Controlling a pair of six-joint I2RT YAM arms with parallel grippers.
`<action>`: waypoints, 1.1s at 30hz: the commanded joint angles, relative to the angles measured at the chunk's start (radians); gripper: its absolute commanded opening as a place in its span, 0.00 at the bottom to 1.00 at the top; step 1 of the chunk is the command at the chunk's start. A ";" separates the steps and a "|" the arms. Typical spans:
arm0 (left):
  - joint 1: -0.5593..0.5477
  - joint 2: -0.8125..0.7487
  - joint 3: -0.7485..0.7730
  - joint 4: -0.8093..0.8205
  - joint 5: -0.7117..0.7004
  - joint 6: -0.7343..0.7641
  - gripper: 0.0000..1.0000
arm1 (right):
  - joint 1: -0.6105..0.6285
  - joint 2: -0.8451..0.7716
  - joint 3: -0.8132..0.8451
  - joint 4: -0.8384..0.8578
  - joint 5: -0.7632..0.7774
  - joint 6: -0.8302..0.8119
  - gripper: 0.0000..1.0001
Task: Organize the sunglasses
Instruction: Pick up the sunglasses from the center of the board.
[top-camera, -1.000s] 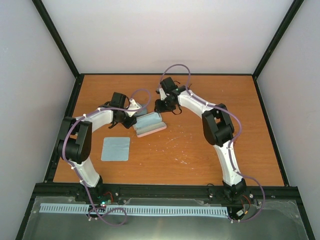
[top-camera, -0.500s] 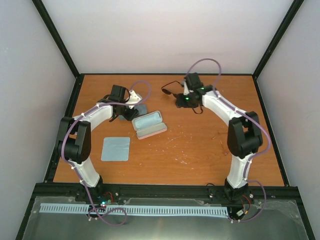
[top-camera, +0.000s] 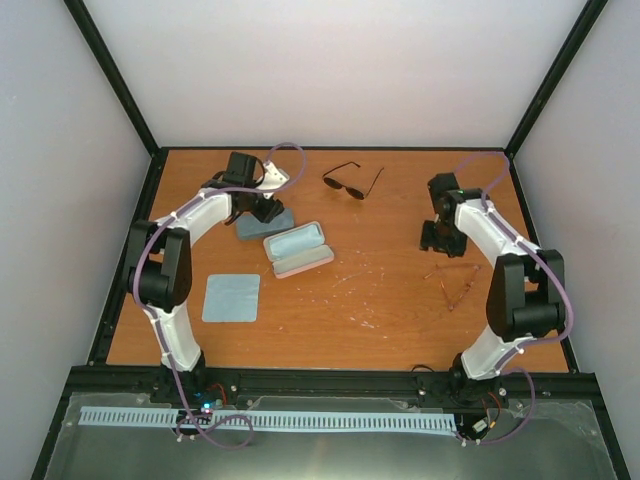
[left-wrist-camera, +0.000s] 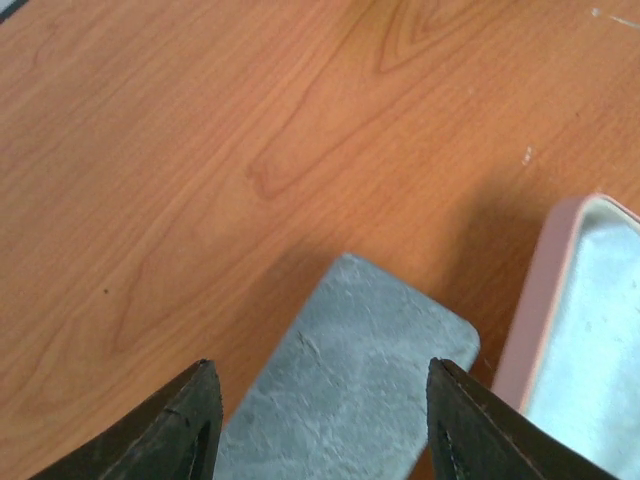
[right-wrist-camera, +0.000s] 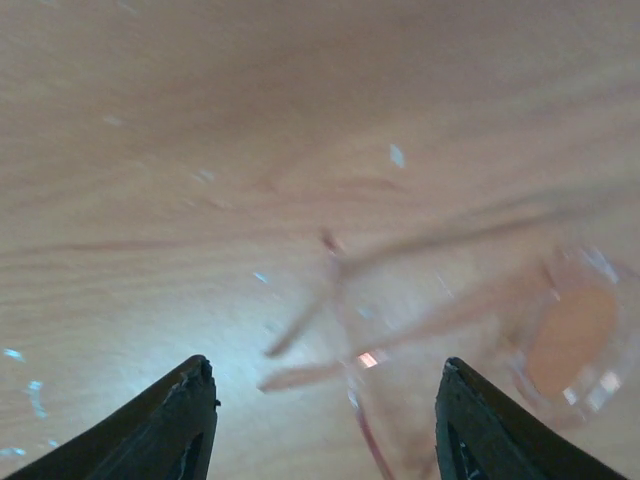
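The black sunglasses lie unfolded at the back middle of the table, with no gripper near them. A pale reddish see-through pair lies at the right; in the right wrist view this pair is blurred, just beyond my fingers. My right gripper hovers just behind its back end, open and empty. My left gripper is open above a closed blue-grey case, its fingers on either side without touching.
An open pink case with a pale blue lining lies right of the blue-grey case. A light-blue cloth lies flat at the front left. Black frame rails edge the wooden table.
My right arm swung from the back middle to the right side, leaving the black sunglasses on the table. My left gripper drew back slightly over the blue-grey case. Both grippers opened wider.
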 joint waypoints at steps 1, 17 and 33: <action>0.009 0.042 0.089 -0.028 0.017 0.010 0.56 | -0.037 -0.081 -0.035 -0.193 0.043 0.129 0.58; 0.024 0.080 0.101 -0.019 0.037 0.011 0.55 | -0.201 -0.239 -0.192 -0.306 0.106 0.306 0.39; 0.024 0.098 0.119 -0.027 0.022 0.003 0.55 | -0.251 -0.162 -0.272 -0.139 0.002 0.271 0.34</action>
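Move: The clear pink sunglasses lie behind and a little to the right of the right hand: about 6 cm back, 4 cm right and 7 cm below. The black sunglasses are some 24 cm ahead and 22 cm left of it, and the open pink case about 35 cm left and 4 cm farther out, all on the table. From the left hand, the clear sunglasses lie about 18 cm back, 46 cm right and 9 cm down. No touch shows yet: the right hand heads for the near end of the clear sunglasses' front frame, swinging back about 12 cm and right about 8 cm while turning some 30 degrees clockwise and partly closing its fingers. Then it sinks around 3 cm over that hinge, easing slightly forward. The left hand edges 2 cm forward above the blue-grey case, open. ##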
